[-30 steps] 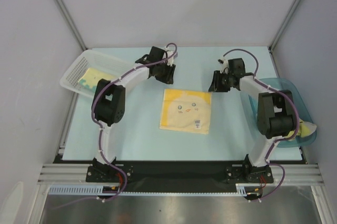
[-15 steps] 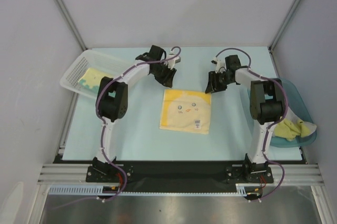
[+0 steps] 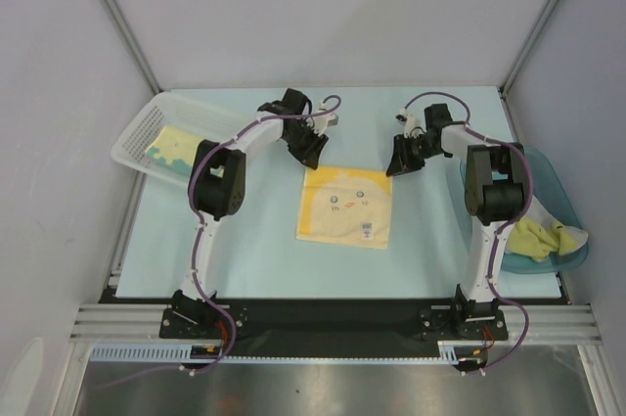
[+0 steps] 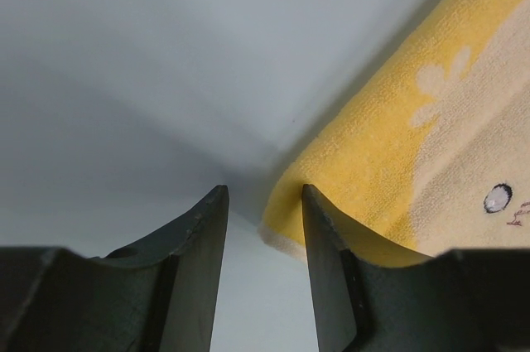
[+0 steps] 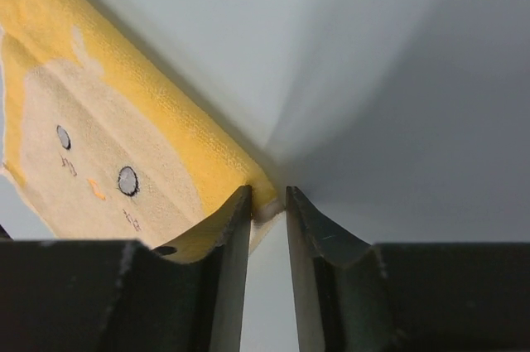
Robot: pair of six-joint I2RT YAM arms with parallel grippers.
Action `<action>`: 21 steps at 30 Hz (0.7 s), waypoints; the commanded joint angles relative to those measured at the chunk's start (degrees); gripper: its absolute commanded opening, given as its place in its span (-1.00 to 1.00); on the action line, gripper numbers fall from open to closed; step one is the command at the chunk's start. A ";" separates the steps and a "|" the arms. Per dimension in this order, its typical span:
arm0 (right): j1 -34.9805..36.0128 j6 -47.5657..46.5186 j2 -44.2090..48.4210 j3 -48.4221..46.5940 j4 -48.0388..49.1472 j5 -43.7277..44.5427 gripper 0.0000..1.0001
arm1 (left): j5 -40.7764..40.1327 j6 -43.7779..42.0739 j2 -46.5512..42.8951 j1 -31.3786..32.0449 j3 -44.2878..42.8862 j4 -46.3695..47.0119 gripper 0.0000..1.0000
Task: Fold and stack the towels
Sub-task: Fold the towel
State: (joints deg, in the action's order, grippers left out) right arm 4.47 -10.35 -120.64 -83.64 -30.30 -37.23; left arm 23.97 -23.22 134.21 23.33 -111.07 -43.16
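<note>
A pale yellow towel with a chick face (image 3: 344,206) lies flat in the middle of the table. My left gripper (image 3: 315,157) is down at its far left corner. In the left wrist view that gripper (image 4: 263,190) is open, and the towel's corner (image 4: 397,161) pokes in beside the right finger. My right gripper (image 3: 396,163) is at the far right corner. In the right wrist view its jaws (image 5: 267,190) stand narrowly open around the tip of the towel's corner (image 5: 124,128). Another towel (image 3: 174,145) lies in the basket, and an olive-yellow one (image 3: 543,238) lies in the tub.
A white mesh basket (image 3: 137,132) stands at the far left edge of the table. A blue translucent tub (image 3: 548,176) sits at the right edge, behind the right arm. Grey walls close in the back and both sides.
Both grippers have come down and inward onto the far corners of the chick towel. The right jaws widened and then narrowed around the corner. The towel has not moved.
</note>
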 commanded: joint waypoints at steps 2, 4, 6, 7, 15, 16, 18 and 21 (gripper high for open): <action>-0.87 -1.69 -1.44 -2.41 -0.98 -1.26 -0.57 | 0.11 -3.14 1.84 -0.48 -5.03 -2.10 -0.08; -1.13 -1.69 -1.53 -2.67 -0.98 -1.09 -0.65 | 0.29 -3.67 2.10 -0.57 -5.56 -2.63 -0.08; -1.39 -1.69 -1.88 -3.37 -1.07 -1.09 -0.75 | 0.81 -3.85 2.28 -0.83 -6.00 -2.72 -0.10; -1.39 -1.69 -2.05 -3.55 -1.07 -1.17 -0.83 | 0.99 -3.85 2.37 -0.83 -6.18 -2.90 -0.14; -1.48 -1.78 -3.28 -5.83 -1.42 -0.30 -1.00 | 1.44 -4.29 4.48 -1.27 -10.48 -6.24 -0.99; -1.39 -1.69 -3.11 -6.53 -1.42 0.05 -1.00 | 0.83 -3.85 4.30 -1.27 -10.57 -5.89 -0.99; -1.31 -1.43 -2.59 -6.63 -1.16 1.19 -1.00 | 0.03 -2.71 3.43 -1.27 -10.57 -5.10 -0.99; -1.13 -0.81 0.48 -5.23 0.68 3.47 -1.00 | -0.41 -1.57 0.27 -1.27 -9.96 -4.05 -0.99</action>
State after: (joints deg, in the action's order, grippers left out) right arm 3.46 -11.16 -123.24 -87.92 -31.40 -36.51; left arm 23.68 -25.61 138.28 22.52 -118.87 -48.14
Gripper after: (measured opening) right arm 0.061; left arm 0.009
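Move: The yellow towel's far left corner lies about 1 cm to the right of the left hand and 1 cm below, level in reach. The far right corner sits straight under the right hand, 1 cm down. The towel's middle is some 12 cm back and 9 cm right of the left hand, about 11 cm back and 11 cm left of the right. The white basket stands 33 cm left and 10 cm ahead of the left hand; the blue bin, 31 cm right and 12 cm back of the right. The towel's far right corner, already between the right fingers, is pinched first as they close the rest of the way; the left fingers then shut fully on the very tip of the far left corner. Both hands keep low and creep forward about 1.5 to 2 cm, the right also drifting about 1 cm to the right, drawing the towel's far edge along. ##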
